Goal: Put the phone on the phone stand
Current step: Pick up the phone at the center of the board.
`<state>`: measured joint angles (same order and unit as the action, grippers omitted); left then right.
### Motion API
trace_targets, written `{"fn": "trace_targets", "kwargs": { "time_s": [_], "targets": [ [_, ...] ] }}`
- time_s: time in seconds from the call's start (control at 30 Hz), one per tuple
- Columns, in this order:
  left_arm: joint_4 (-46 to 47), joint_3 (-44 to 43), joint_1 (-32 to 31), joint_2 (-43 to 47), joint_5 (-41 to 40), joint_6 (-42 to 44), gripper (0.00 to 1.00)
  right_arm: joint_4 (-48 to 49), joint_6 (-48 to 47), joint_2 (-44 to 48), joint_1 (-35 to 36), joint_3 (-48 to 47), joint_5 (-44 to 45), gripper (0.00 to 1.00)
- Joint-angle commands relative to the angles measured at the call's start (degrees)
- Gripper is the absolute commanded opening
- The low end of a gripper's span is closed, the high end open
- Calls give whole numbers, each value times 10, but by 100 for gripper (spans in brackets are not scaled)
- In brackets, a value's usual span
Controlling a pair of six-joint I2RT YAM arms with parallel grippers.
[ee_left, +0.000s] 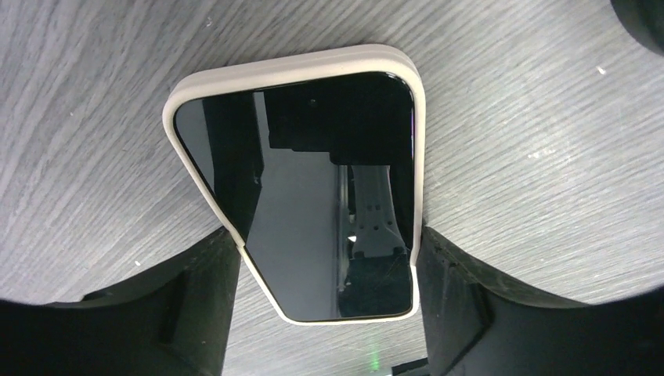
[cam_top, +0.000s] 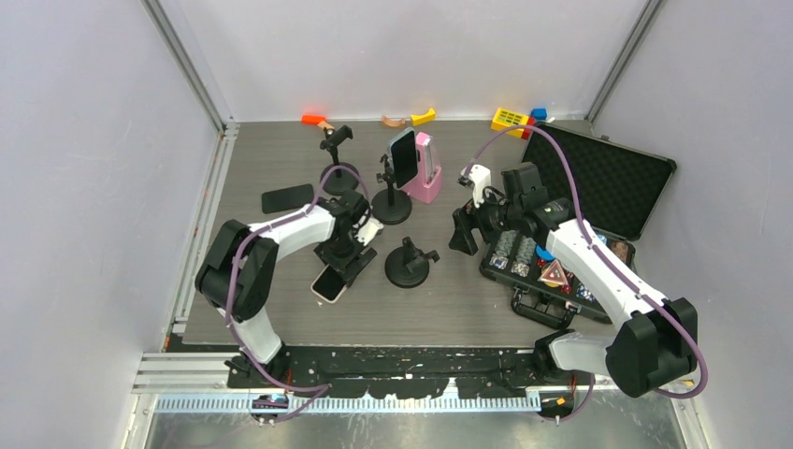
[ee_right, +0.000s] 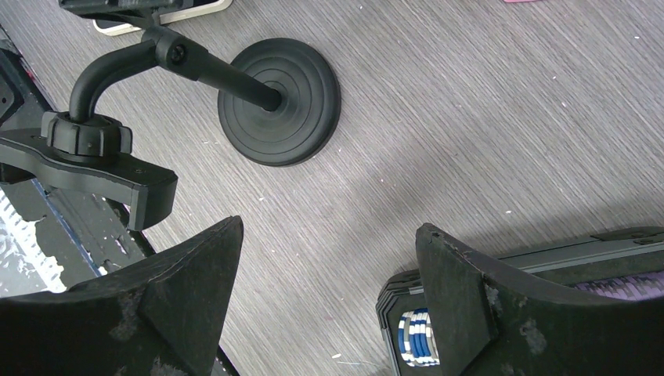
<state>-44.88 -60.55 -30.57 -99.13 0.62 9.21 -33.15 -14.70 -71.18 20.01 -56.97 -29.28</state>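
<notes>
The phone (ee_left: 313, 188), dark-screened in a white case, lies face up on the grey table; from above the phone (cam_top: 329, 283) shows at the left arm's tip. My left gripper (ee_left: 329, 235) straddles its middle, with a finger (ee_left: 196, 305) against each long edge of the case. From above, the left gripper (cam_top: 342, 260) is low over the phone. An empty black phone stand (cam_top: 409, 263) stands just right of it; its round base (ee_right: 279, 102) and clamp head show in the right wrist view. My right gripper (ee_right: 329, 229) hangs open over bare table, right gripper (cam_top: 465, 234) beside the case.
A second empty stand (cam_top: 337, 159) and a stand holding another phone (cam_top: 402, 161) stand further back, next to a pink object (cam_top: 426, 170). A dark phone (cam_top: 287, 197) lies flat at the left. An open black case (cam_top: 598, 178) with poker chips (ee_right: 415, 341) fills the right.
</notes>
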Motion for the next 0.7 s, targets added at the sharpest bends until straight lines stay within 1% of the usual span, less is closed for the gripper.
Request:
{"fn": "trace_targets", "kwargs": {
  "time_s": [0.0, 0.1, 0.17, 0.3, 0.4, 0.5, 0.57, 0.6, 0.67],
  "targets": [
    [37, 28, 3, 2, 2, 28, 56, 5, 7, 2, -3, -23, -14, 86],
    [57, 37, 3, 31, -1, 37, 43, 15, 31, 9, -3, -29, -16, 86],
    [73, 45, 3, 62, -1, 44, 37, 28, 52, 15, -3, -33, -16, 86],
    [100, 57, 3, 135, -1, 67, 27, 38, 78, 10, 0, -55, -20, 86],
    [115, 67, 3, 185, -1, 82, 22, 29, 70, -4, 10, -91, -15, 85],
    [125, 76, 4, 237, -2, 93, 18, 26, 66, -22, 29, -119, -6, 85],
    [125, 78, 3, 268, 12, 103, 10, 25, 67, -32, 46, -140, 0, 85],
    [122, 79, 3, 282, 25, 107, 4, 30, 71, -38, 60, -152, 2, 85],
    [120, 75, 3, 308, 47, 108, 1, 44, 84, -46, 82, -167, 9, 85]
  ]
}}
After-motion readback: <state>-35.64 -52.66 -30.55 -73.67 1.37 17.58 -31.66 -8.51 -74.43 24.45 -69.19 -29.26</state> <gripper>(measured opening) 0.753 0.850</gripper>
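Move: The left pads already pinch the pink-rimmed phone by its sides, flat on the table. The empty phone stand is about 17 cm to this hand's right and level with it, its middle some 7 cm higher. The occupied stand lies roughly 17 cm ahead and 13 cm right, its middle about 9 cm higher; the black phone is about 19 cm ahead and 16 cm left, at table height. From the right hand the empty stand is some 11 cm left, 3 cm back and 8 cm lower. After a short hold, the left hand keeps its pinch on the phone's sides and lifts it, slowly at first and then quickly, about 9 cm up with a slight 2 cm drift forward, while the wrist tilts by over 25 degrees so that the straight-down fingers swing mostly forward and a little to the right. The right hand, empty and still open, rises some 7 cm and shifts about 4 cm to its left and a little forward, above and to the right of the empty stand, touching nothing. ##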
